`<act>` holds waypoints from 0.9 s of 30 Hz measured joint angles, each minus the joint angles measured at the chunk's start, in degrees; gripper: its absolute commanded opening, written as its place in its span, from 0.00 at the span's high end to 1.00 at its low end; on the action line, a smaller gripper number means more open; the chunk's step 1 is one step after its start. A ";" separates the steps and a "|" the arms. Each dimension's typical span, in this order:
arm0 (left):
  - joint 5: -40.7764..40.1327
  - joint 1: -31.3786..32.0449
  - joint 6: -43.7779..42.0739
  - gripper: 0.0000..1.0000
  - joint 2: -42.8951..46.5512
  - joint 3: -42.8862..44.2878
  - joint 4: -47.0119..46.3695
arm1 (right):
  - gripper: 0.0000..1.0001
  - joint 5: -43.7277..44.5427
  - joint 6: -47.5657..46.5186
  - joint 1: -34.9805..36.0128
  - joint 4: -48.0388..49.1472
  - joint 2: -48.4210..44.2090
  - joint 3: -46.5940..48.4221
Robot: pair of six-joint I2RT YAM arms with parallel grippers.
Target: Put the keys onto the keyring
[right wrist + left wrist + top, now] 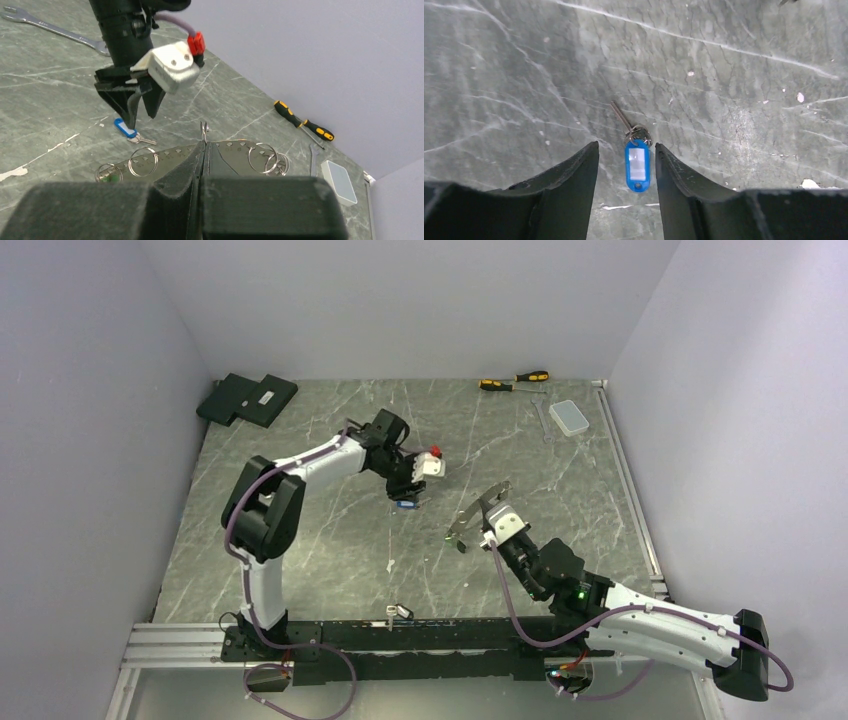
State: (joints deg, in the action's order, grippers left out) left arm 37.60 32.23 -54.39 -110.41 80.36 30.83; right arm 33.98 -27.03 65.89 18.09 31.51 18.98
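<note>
The blue key (637,165) lies flat on the marble table (524,75), its metal blade (621,115) pointing away. My left gripper (626,146) hovers over it, open, with the blue tag between the fingers and untouched. From above, the left gripper (405,490) stands just over the blue key (404,503). My right gripper (204,145) is shut on the keyring (235,150), a curved silvery perforated strip hung with several split rings, held above the table. A green bit (109,174) shows at the strip's left end. From above, the right gripper (487,518) is right of the left one.
Two yellow-and-black screwdrivers (513,381), a clear plastic box (570,417) and a small wrench (540,418) lie at the back right. Black flat items (247,398) sit at the back left. A long wrench (50,30) lies beyond the left arm. A small object (398,612) rests by the near rail.
</note>
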 measured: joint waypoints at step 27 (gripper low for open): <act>-6.82 3.61 -5.18 0.89 -6.88 2.01 1.73 | 1.00 0.02 0.26 0.00 0.02 0.00 0.00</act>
State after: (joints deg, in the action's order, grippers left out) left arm 30.79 35.83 -59.57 -117.30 82.37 32.56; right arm 34.00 -26.76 65.89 18.11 31.51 18.98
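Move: The key with the blue tag lies flat on the table about 6 cm below the left hand's half-open fingers, a centimetre or so back and to the right of them. The metal plate with rings hangs some 13 cm to the right of that hand, 9 cm back and 15 cm higher; the wrench lies about 22 cm left and 6 cm ahead. From the right hand, the key is some 11 cm ahead, 14 cm left and 22 cm below. Onto the key's small ring, where the blue tag hangs, the left hand sinks about 5 cm, its wrist tipping some 10 degrees so the fingers point more steeply down. Once low over the table it all but stops, and the fingers draw in from half open to nearly shut, tips either side of the ring. The right hand stays still, keeping its grip on the metal plate. ##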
